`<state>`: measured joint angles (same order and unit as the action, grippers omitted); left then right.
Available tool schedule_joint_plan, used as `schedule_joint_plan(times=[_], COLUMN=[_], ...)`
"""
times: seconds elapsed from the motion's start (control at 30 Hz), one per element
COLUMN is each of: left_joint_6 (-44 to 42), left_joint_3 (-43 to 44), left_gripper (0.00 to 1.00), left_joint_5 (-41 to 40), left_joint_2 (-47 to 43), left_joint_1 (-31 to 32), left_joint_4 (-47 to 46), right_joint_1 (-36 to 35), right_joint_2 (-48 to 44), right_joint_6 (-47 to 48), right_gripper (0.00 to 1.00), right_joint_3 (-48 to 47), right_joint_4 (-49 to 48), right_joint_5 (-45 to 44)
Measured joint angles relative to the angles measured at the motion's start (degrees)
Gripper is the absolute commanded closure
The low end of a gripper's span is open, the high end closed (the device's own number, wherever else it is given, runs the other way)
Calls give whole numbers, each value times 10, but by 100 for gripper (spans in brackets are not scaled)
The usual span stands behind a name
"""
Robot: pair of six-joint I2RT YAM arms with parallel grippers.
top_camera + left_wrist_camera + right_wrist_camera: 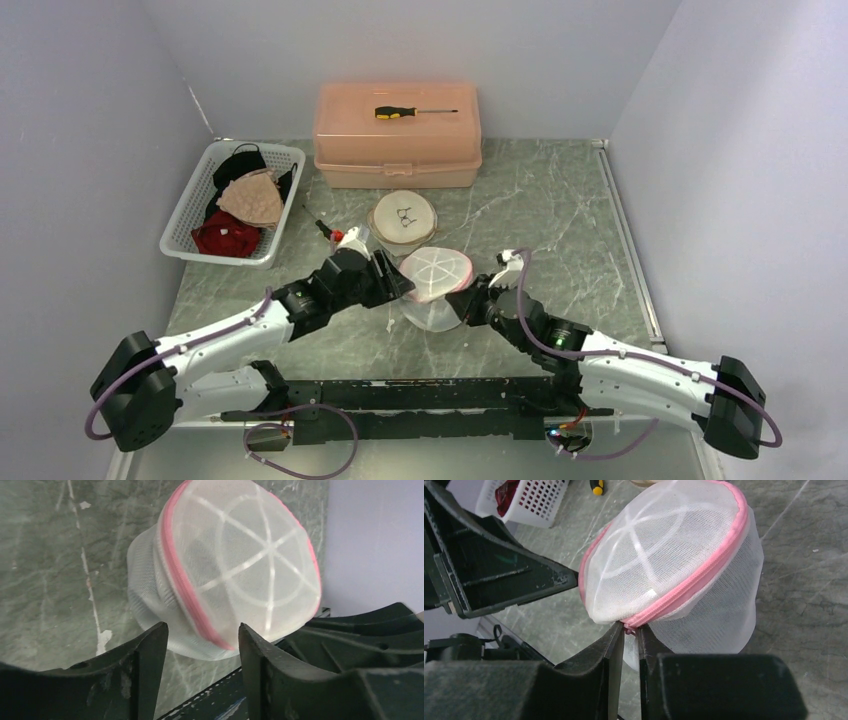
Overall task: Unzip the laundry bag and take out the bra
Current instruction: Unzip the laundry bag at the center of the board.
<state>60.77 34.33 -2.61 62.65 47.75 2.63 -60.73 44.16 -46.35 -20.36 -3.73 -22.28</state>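
The laundry bag (pixel 435 275) is a white mesh dome with a pink zipper (pixel 694 580) round its rim, and it sits tilted on the green marble table. My right gripper (pixel 631 627) is at the bag's near right edge, shut on the pink zipper pull, with a little mesh between the fingers. My left gripper (pixel 202 627) is open just left of the bag (pixel 240 565), its fingertips (pixel 159 630) beside the mesh and holding nothing. No bra shows in the bag; the mesh shows only white.
A white basket (pixel 190 215) of garments stands back left. At the back is a pink lidded box (pixel 398 145) with a screwdriver (pixel 412 112) on top. A round beige pouch (pixel 403 216) and a small black and yellow screwdriver (pixel 345 237) lie behind the bag. Walls close in on both sides.
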Motion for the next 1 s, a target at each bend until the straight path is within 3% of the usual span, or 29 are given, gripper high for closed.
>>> schedule_joint_plan(times=[0.13,0.23,0.27,0.3,0.43,0.63,0.8,1.0], left_joint_6=[-30,-60,-73,-83,-113,-150,-240,-361], left_joint_3=[0,0,0,0,1,24,45,81], left_gripper=[35,29,10,6,5,5,5,5], left_joint_5=[-30,-59,-68,-76,-93,-102,-123,-144], left_joint_2=[-36,-69,-78,-83,-83,-31,-27,-46], left_joint_1=[9,17,23,28,53,99,148,186], left_joint_4=[38,59,65,68,71,65,70,127], right_joint_1=[19,31,35,38,45,45,48,70], right_joint_2=[-10,-16,-18,-20,-29,-65,-110,-127], right_joint_6=[-16,-29,-33,-35,-42,-38,-33,-31], right_gripper=[77,66,62,59,49,43,37,43], right_joint_3=[2,2,2,2,2,1,-14,-44], right_joint_4=[-3,-3,-3,-3,2,37,99,155], right_joint_5=[23,41,48,51,65,70,65,73])
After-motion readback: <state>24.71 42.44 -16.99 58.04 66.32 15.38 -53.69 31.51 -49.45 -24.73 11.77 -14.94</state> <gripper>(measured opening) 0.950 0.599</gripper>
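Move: The right hand's nearly shut fingers are at the laundry bag's zipper pull, with the bag's middle about 4 cm to its left, 1 cm ahead and 6 cm lower. From the left hand, the bag's middle is some 5 cm right, 1 cm back and 6 cm below; the pull is about 9 cm right and 2 cm back, nearly level in height. The glasses-print bag lies about 14 cm ahead of the left hand, 1 cm to its left and 9 cm lower. The right fingers let go of the zipper pull, opening to over half, and back off up and to the right by some 3 cm each way. Meanwhile the left hand opens wide and clears the bag's left side, drawing back about 5 cm and rising 3, with an early swing left and back again, as it rolls roughly 45 degrees about its own fingers, clockwise seen from behind the hand. ##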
